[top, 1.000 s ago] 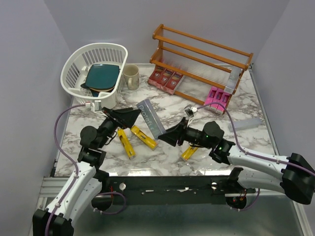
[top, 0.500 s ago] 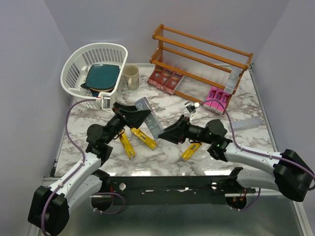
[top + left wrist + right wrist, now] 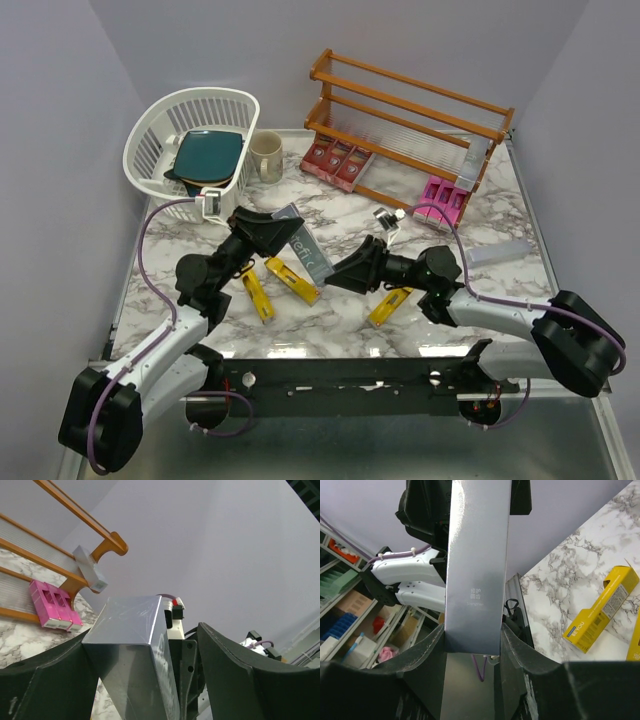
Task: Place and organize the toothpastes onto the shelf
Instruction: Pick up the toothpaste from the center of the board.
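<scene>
A silver-grey toothpaste carton [image 3: 308,246] hangs tilted above the middle of the table. My right gripper [image 3: 336,277] is shut on its lower end [image 3: 477,565], both fingers pressed to its sides. My left gripper [image 3: 283,231] straddles the upper end [image 3: 130,645]. The carton lies against one left finger, with a gap to the other finger [image 3: 235,675], so these jaws stand open. Three yellow toothpastes [image 3: 292,280] lie under the arms. Red cartons [image 3: 337,160] and pink cartons [image 3: 445,200] sit on the lowest tier of the shelf [image 3: 410,105].
A white basket [image 3: 160,135] holding a teal plate [image 3: 208,155] stands at the back left, a beige mug [image 3: 266,155] beside it. One silver carton [image 3: 478,152] leans on the shelf's right end. Another [image 3: 503,252] lies flat near the right edge.
My left gripper has moved right and up around the carton's upper end, and its jaws have narrowed. The right gripper has kept its hold and shifted slightly.
</scene>
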Action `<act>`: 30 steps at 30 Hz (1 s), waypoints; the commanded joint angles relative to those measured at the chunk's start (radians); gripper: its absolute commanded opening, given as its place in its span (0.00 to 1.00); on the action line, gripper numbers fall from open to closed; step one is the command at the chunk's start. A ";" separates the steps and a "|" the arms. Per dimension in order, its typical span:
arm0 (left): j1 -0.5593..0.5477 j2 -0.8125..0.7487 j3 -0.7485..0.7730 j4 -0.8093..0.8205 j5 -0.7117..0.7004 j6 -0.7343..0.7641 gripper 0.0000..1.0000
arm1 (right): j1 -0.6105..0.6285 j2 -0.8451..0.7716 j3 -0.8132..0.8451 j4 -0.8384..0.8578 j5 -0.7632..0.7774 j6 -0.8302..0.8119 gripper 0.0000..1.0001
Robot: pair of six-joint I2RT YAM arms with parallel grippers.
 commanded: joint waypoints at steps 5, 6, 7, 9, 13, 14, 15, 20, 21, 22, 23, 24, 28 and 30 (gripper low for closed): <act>-0.002 -0.036 0.030 -0.005 0.026 -0.016 0.68 | -0.042 0.038 -0.026 0.130 -0.032 0.059 0.31; -0.002 -0.034 0.030 -0.007 0.028 -0.016 0.63 | -0.044 0.039 -0.024 0.124 -0.032 0.059 0.31; -0.002 -0.033 0.030 -0.010 0.028 -0.015 0.61 | -0.045 0.039 -0.023 0.121 -0.032 0.058 0.32; -0.002 -0.030 0.030 -0.014 0.029 -0.007 0.58 | -0.048 0.041 -0.021 0.118 -0.035 0.058 0.32; -0.002 -0.028 0.034 -0.051 0.029 0.030 0.45 | -0.050 0.038 -0.012 0.097 -0.044 0.046 0.38; -0.002 -0.030 0.034 -0.062 0.028 0.037 0.43 | -0.050 0.035 -0.009 0.089 -0.046 0.035 0.42; -0.002 -0.034 0.034 -0.074 0.025 0.046 0.40 | -0.050 0.030 -0.006 0.066 -0.046 0.027 0.45; -0.002 -0.056 0.037 -0.166 -0.024 0.088 0.32 | -0.050 -0.023 0.006 -0.046 -0.023 -0.071 0.76; -0.002 -0.062 0.037 -0.181 -0.035 0.090 0.30 | -0.050 -0.055 0.009 -0.113 -0.015 -0.092 0.80; -0.002 -0.066 0.039 -0.215 -0.044 0.090 0.30 | -0.051 -0.074 0.022 -0.156 0.000 -0.115 0.83; -0.002 -0.070 0.040 -0.232 -0.058 0.091 0.30 | -0.051 -0.098 0.029 -0.201 0.026 -0.176 0.89; -0.002 -0.076 0.042 -0.253 -0.090 0.090 0.29 | -0.050 -0.147 0.035 -0.309 0.045 -0.212 0.91; -0.002 -0.082 0.048 -0.361 -0.170 0.062 0.26 | -0.050 -0.279 0.081 -0.560 0.167 -0.390 0.98; -0.002 -0.076 0.044 -0.369 -0.199 0.019 0.26 | -0.048 -0.316 0.109 -0.674 0.243 -0.496 0.99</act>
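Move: The silver toothpaste box, held by the right fingers at its lower near end, slants up between the open left fingers. Its middle lies about 4 cm right of, 4 cm back from and 4 cm below the left hand, and 4 cm left, 4 cm ahead and 4 cm above the right. On the table some 30 cm under the left hand are the centre yellow toothpaste, 6 cm ahead and 2 cm right, and the left yellow toothpaste, 4 cm ahead and 10 cm left. The left fingers close on the upper end of the silver box while both hands stay nearly in place. The right fingers then open wide and let go of its lower end, and that hand backs off about 2 cm to the right and slightly forward, turning a little clockwise. The left keeps its hold and sinks about 4 cm, easing forward, its wrist tipping some 10 degrees. ##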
